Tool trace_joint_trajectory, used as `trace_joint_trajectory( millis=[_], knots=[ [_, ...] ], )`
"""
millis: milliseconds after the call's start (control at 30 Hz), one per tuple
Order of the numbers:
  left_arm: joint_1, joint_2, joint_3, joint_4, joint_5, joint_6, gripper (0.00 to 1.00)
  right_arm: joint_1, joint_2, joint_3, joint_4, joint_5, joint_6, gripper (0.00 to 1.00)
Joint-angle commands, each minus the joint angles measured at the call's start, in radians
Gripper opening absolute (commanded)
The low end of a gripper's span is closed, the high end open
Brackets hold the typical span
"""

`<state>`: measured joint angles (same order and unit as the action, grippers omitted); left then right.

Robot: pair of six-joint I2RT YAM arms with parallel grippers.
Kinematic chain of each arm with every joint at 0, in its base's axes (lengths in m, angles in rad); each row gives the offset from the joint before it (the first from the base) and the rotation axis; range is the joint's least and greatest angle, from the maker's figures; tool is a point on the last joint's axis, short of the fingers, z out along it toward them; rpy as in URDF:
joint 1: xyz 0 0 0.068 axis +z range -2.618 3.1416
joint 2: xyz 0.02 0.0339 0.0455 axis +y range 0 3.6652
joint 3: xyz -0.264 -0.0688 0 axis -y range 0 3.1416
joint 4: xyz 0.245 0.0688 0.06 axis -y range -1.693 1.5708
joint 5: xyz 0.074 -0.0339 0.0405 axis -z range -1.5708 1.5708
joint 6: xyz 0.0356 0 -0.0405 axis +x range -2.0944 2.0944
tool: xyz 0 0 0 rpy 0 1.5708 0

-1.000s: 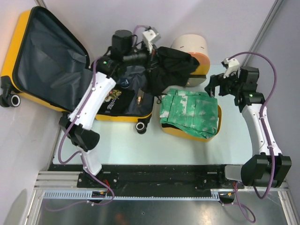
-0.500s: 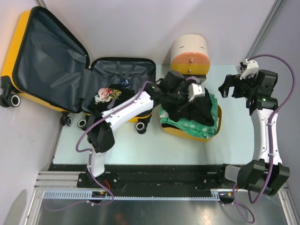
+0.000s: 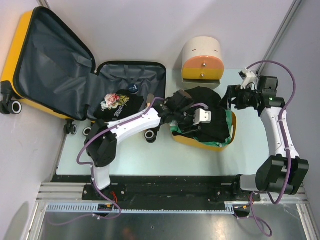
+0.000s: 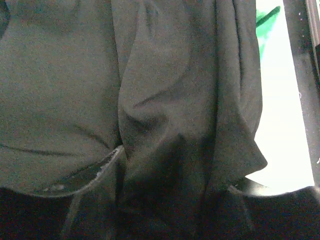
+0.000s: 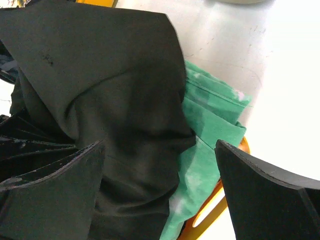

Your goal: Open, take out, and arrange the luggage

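Note:
The luggage (image 3: 10,65) lies open at the left, its lid tilted and dark lining up. A black garment with a floral print (image 3: 116,102) rests in its base. My left gripper (image 3: 186,119) is low over the yellow bin (image 3: 192,140), pressed into a black garment (image 3: 210,105) that lies on a green garment (image 3: 228,120). In the left wrist view its jaws stand apart, with loose black cloth (image 4: 165,75) between them (image 4: 170,170). My right gripper (image 3: 231,100) hangs open at the bin's right edge, above the black cloth (image 5: 100,75) and the green cloth (image 5: 210,125).
A cream-and-orange drawer cabinet (image 3: 201,60) stands behind the bin. The suitcase wheels (image 3: 150,135) sit close to the bin's left side. The bin's rim (image 5: 220,200) shows under the green cloth. Walls close in on the left and right.
My left arm swung the black garment from over the suitcase onto the green garment in the bin, then its jaws parted. My right gripper moved in toward the bin's right edge.

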<state>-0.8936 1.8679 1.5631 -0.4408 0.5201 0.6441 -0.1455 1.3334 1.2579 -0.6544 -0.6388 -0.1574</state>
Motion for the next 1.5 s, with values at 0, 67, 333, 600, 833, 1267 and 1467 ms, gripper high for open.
trace_joint_trajectory(
  millis=[0,67,333,600,833,1267,1467],
  knots=[
    [0.027,-0.073,0.018,-0.062,-0.019,-0.04,0.62,0.02,-0.005,0.023,0.073,-0.038,0.018,0.93],
    [0.053,-0.148,0.021,-0.064,0.026,-0.101,0.69,0.018,-0.035,0.026,0.111,-0.059,0.028,0.94],
    [0.312,-0.366,0.015,-0.062,0.115,-0.294,0.98,0.228,-0.12,0.031,0.124,-0.064,-0.088,0.96],
    [0.672,-0.319,-0.098,-0.064,-0.144,-0.5,0.98,0.397,-0.002,-0.026,0.079,0.106,-0.257,0.96],
    [0.759,-0.202,-0.212,-0.061,-0.367,-0.448,0.92,0.42,0.113,-0.055,0.091,0.295,-0.363,0.95],
    [0.751,0.102,-0.127,-0.059,-0.407,-0.41,0.99,0.391,0.004,-0.015,0.114,0.22,-0.274,0.98],
    [0.739,0.165,-0.124,-0.061,-0.399,-0.4,0.99,0.357,-0.048,-0.005,0.162,0.191,-0.219,0.99]
  ],
)
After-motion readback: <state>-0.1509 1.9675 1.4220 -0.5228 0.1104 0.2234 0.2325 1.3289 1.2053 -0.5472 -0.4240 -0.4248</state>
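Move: The flowered black shirt in the suitcase lies about 41 cm to the left of the left hand, 18 cm farther out and 14 cm lower; the perfume bottle beside it is some 26 cm left, 19 cm ahead and at that same lower level. The black garment on the basket has its middle roughly 7 cm ahead and 5 cm right of this hand, just below; from the right hand it is 11 cm left, 6 cm back and 11 cm down. The black garment comes free as the left fingers finish opening; that hand lifts some 16 cm, swings left and forward about 35 cm, turning counter-clockwise roughly 75 degrees, and sinks wide open to the flowered shirt. The open right hand rises slightly, swings left over the garment, dips about 12 cm towards it, then partly rises again. ##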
